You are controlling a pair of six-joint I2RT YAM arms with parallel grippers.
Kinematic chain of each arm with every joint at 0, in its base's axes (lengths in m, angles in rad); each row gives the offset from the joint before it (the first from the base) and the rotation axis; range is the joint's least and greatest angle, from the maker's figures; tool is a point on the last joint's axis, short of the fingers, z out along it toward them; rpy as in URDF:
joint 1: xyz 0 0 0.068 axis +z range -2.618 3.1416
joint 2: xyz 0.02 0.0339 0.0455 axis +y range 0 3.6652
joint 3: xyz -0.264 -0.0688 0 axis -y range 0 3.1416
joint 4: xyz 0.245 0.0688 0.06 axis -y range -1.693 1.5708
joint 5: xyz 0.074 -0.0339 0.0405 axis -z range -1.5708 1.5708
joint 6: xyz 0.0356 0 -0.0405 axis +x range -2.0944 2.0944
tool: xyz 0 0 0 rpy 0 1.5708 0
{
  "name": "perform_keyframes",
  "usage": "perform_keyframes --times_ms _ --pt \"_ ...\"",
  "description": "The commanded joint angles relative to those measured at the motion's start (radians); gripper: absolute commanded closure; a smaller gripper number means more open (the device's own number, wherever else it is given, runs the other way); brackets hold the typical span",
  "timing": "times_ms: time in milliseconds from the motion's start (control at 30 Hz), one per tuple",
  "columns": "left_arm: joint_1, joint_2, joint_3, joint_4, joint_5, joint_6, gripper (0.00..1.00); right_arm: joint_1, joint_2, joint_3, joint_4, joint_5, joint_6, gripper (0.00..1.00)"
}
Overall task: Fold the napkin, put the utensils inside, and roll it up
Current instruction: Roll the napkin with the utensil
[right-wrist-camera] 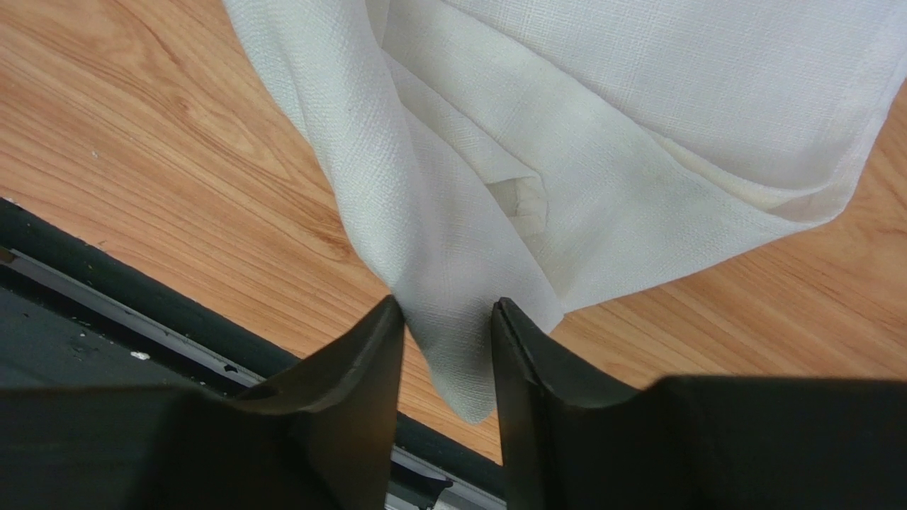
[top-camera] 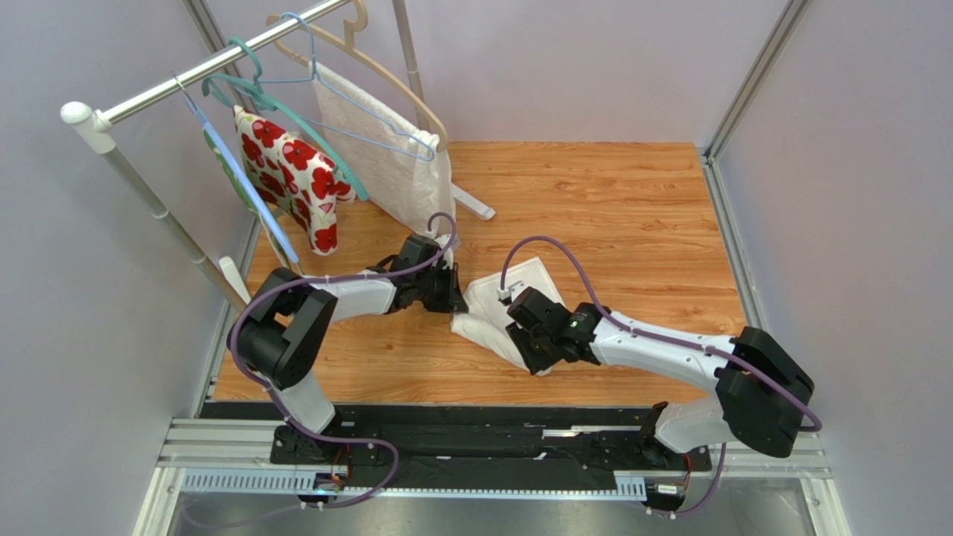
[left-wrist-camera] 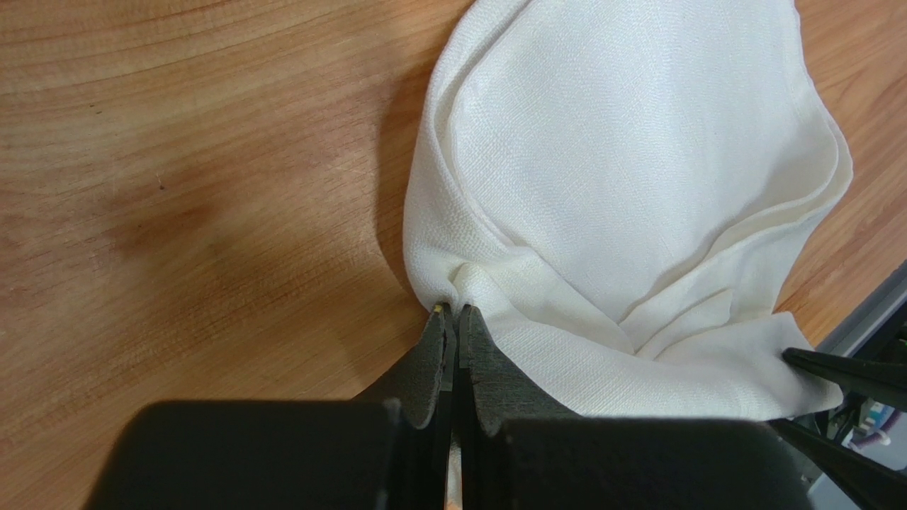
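Observation:
The off-white napkin [top-camera: 492,304] lies bunched and partly lifted on the wooden table, between my two grippers. My left gripper [top-camera: 456,302] is shut on a pinch of its left edge; in the left wrist view the jaws [left-wrist-camera: 456,310] meet tightly on a fold of the napkin [left-wrist-camera: 639,159]. My right gripper [top-camera: 526,335] is at the cloth's near right end. In the right wrist view a hanging corner of the napkin [right-wrist-camera: 596,128] drops between that gripper's [right-wrist-camera: 446,303] parted jaws, with a gap still showing beside the cloth. The utensils are out of view.
A clothes rail [top-camera: 201,73] stands at the back left with hangers, a red-flowered cloth [top-camera: 293,173] and a textured white cloth [top-camera: 386,145]. A black mounting rail [top-camera: 470,419] runs along the table's near edge, just below the right gripper. Walls close in both sides.

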Motion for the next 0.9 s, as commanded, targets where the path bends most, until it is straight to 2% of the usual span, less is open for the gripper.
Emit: perform_keyframes --times_ms 0,133,300,400,567,867 --pt "0.002 0.026 0.017 -0.075 -0.055 0.047 1.00 0.002 0.009 -0.008 -0.017 -0.036 0.063 0.69" --pt "0.005 0.023 0.028 -0.091 -0.064 0.055 1.00 -0.036 0.047 0.000 -0.022 -0.209 0.072 0.81" --pt "0.011 0.031 0.054 -0.124 -0.075 0.083 1.00 -0.160 0.057 -0.012 0.010 -0.391 0.078 0.87" --pt "0.013 0.049 0.073 -0.133 -0.066 0.093 1.00 -0.234 0.058 -0.020 0.030 -0.442 0.081 0.87" --pt "0.013 0.072 0.088 -0.135 -0.053 0.101 1.00 -0.316 0.135 -0.020 0.043 -0.482 0.077 0.89" --pt "0.013 0.080 0.110 -0.170 -0.093 0.158 1.00 -0.415 0.231 -0.026 0.049 -0.430 0.110 0.91"
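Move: The napkin roll's near right end sits between the right gripper's open fingers, about 1 cm back, 1 cm left and 1 cm below the hand point. From that hand, the roll's left end is some 10 cm ahead and 13 cm left, and the napkin's flat part about 10 cm ahead and 2 cm left. The left gripper already pinches that left end; the right end lies roughly 10 cm back and 13 cm right of it. Close the right gripper on the roll's near right end while drawing it about 2 cm back and 1.5 cm left. Then, keeping the pinch, ease the hand 2 cm forward again as the wrist tilts nearly 40 degrees, fingertips swinging back and left under the hand. Keep the left pinch on the other end, edging it 1.5 cm forward. ##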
